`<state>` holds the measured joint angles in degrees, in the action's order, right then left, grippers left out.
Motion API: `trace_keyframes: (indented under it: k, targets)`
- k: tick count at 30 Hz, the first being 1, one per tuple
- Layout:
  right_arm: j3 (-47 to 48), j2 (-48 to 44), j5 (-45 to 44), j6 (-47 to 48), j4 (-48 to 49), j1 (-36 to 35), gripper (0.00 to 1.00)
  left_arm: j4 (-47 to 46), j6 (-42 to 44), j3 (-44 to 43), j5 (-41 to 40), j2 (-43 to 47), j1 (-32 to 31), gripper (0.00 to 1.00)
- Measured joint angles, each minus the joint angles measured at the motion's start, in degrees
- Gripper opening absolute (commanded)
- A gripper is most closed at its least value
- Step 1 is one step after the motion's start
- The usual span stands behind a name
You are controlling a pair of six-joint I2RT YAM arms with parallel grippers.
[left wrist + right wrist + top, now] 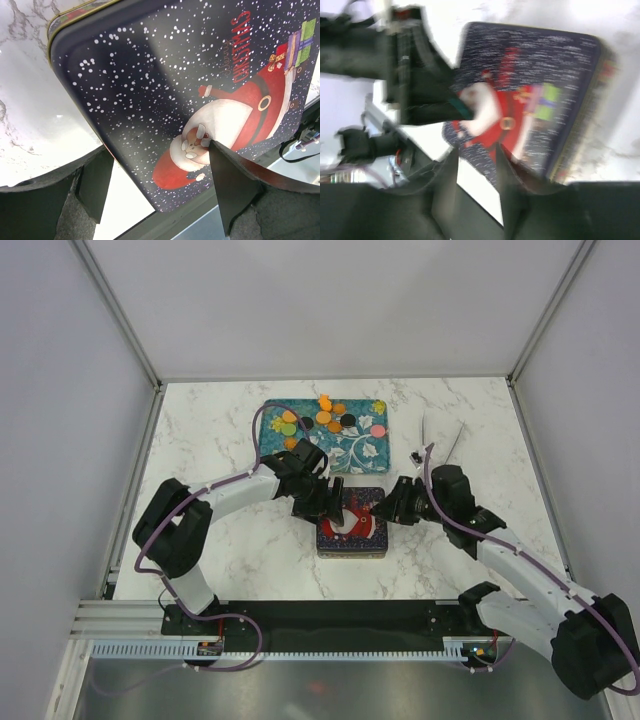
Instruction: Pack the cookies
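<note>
The cookies [325, 418], small orange, green, pink and black discs, lie on a teal flowered tray [372, 450] at the back middle. In front of it sits a dark blue tin with a Santa picture [365, 530] [165, 75] [545, 65], its lid on. My left gripper [335, 502] [160, 148] hangs open just over the tin's left part, one finger beyond its edge and the other over Santa. My right gripper [392, 505] [476, 150] is at the tin's right edge, jaws partly apart around nothing, the view blurred.
Pale flat items [442, 440] lie on the marble table [210, 450] to the right of the tray. The left arm [415, 75] fills the far side of the right wrist view, close to my right gripper. White walls enclose the table.
</note>
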<state>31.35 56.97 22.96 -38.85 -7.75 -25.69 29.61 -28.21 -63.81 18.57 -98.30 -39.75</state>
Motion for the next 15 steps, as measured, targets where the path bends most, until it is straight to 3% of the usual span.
trace_keyframes:
  k: [3, 8, 15]
  targets:
    - [-1.14, -0.94, 6.36, -2.82, 5.46, 0.04, 0.0, -0.04, 0.0, 0.0, 0.0, -0.02, 0.0, 0.82]
    - [-9.4, 1.31, 13.73, -8.41, 17.79, -0.02, 0.0, -0.07, 0.0, 0.0, 0.02, -0.02, 0.0, 0.82]
    - [-20.92, 11.45, 19.3, -13.97, 38.49, 0.22, 0.0, -0.15, 0.04, -0.09, 0.17, -0.22, 0.02, 0.82]
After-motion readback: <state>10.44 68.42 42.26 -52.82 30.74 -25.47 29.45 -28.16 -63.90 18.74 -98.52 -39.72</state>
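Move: The tin's middle lies about 7 cm to the right hand's left, 1 cm ahead and 9 cm below; the near right part of its lid is some 6 cm back, 3 cm left and 6 cm down. The cookie tray's middle is roughly 29 cm ahead and 15 cm left of that hand, the tongs about 24 cm ahead and 21 cm to its right, both some 12 cm below. From the left hand, the tin's middle is about 7 cm right, 1 cm ahead and 3 cm lower. While the left hand stays put with its open fingers against the tin's left side, the right hand rises about 2 cm, shuts its half-open fingers completely, then comes back and down to the near right part of the lid, finishing some 5.5 cm farther back and as much lower, and a little to the left. Its wrist turns about 20 degrees on the way so the fingers point more to the left, and the closed tips come down onto the lid close to its near edge. ##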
